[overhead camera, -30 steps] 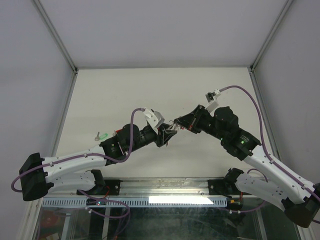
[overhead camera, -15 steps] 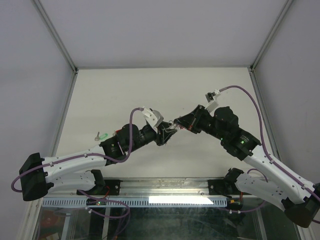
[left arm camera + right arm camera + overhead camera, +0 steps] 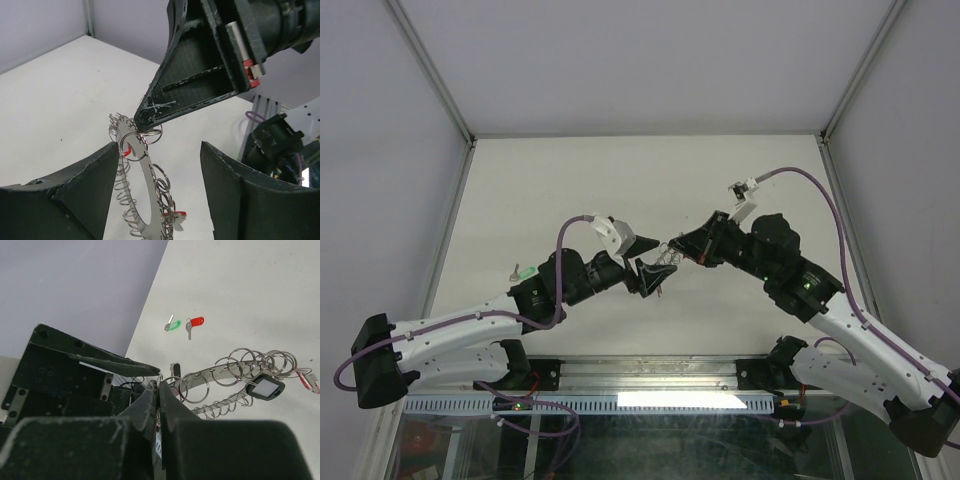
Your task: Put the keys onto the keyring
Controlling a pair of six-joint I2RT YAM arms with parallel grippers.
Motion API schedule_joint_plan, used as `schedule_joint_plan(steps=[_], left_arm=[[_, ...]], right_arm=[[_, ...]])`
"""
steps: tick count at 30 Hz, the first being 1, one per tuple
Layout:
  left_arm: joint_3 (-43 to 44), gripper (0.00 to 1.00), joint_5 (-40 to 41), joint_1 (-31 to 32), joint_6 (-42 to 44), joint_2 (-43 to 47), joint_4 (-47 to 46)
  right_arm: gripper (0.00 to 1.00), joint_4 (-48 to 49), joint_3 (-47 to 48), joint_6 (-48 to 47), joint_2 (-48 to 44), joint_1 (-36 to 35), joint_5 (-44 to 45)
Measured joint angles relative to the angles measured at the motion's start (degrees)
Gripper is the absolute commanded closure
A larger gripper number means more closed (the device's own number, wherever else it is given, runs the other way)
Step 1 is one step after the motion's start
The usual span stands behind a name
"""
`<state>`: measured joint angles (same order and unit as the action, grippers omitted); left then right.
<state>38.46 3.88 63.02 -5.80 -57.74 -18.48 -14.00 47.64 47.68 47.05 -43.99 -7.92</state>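
Observation:
The keyring (image 3: 146,192), a flat grey metal ring fringed with small wire loops, hangs edge-on in mid-air. My right gripper (image 3: 159,385) is shut on its top edge, and its fingertips (image 3: 145,114) show in the left wrist view. My left gripper (image 3: 159,146) is open, with the keyring between its fingers, close to the left one and not gripped. A red-headed key (image 3: 178,216) and a black tag (image 3: 265,387) hang on the keyring. A loose green key (image 3: 173,325) and a loose red key (image 3: 196,321) lie on the table. From above, both grippers meet at the keyring (image 3: 663,262).
The white table (image 3: 650,180) is boxed in by pale walls and metal frame posts (image 3: 432,70). The green key (image 3: 525,271) lies beside my left arm. A metal rail (image 3: 650,375) runs along the near edge between the arm bases.
My left gripper has opened, let go of the keyring and risen a little. The right gripper still holds the keyring in the same place.

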Motion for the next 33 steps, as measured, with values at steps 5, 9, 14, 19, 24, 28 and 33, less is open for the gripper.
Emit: schedule_joint_plan(steps=[5, 9, 14, 19, 24, 28, 33], left_arm=[[-0.2, 0.35, -2.89, 0.0, -0.72, 4.04, 0.5], [-0.52, 0.36, -4.42, 0.0, -1.18, 7.43, 2.6], [-0.7, 0.34, -5.81, 0.0, -1.66, 10.69, 6.08], [-0.7, 0.26, -6.62, 0.0, -2.49, 11.93, 8.7], [-0.7, 0.17, -6.58, 0.0, -3.96, 12.59, 10.49], [-0.7, 0.16, -5.49, -0.02, -5.11, 13.51, 10.54], [-0.72, 0.21, -5.51, 0.0, -5.38, 13.94, 10.45]], right_arm=[[1.0, -0.02, 0.55, -7.43, -0.94, 0.0, -1.31], [1.0, -0.07, 1.9, -14.86, -1.57, 0.0, -3.15], [1.0, -0.76, 4.59, -25.09, -1.79, 0.0, -6.56], [1.0, -1.9, 5.14, -33.83, -2.67, 0.0, -10.1], [1.0, -5.11, 7.1, -40.13, -2.38, 0.0, -12.17], [1.0, -6.56, 8.22, -44.26, -2.36, 0.0, -13.68], [1.0, -7.13, 8.28, -47.89, -2.36, 0.0, -15.3]])
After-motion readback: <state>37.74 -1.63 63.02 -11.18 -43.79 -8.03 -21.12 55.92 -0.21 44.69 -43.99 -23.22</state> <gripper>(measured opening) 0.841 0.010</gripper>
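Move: The left hand, empty and part open, has the keyring's middle about 2 cm ahead, 2 cm to its right and 4 cm below. The right fingertips holding it are some 2 cm ahead, 1 cm to the right and 2 cm above the left hand. From the right hand, the keyring's middle is roughly 2 cm back, level sideways and 6 cm below. Right, still pinching the keyring, rolls 50 degrees and rises while left withdraws some 5 cm back-left, opening wider. ##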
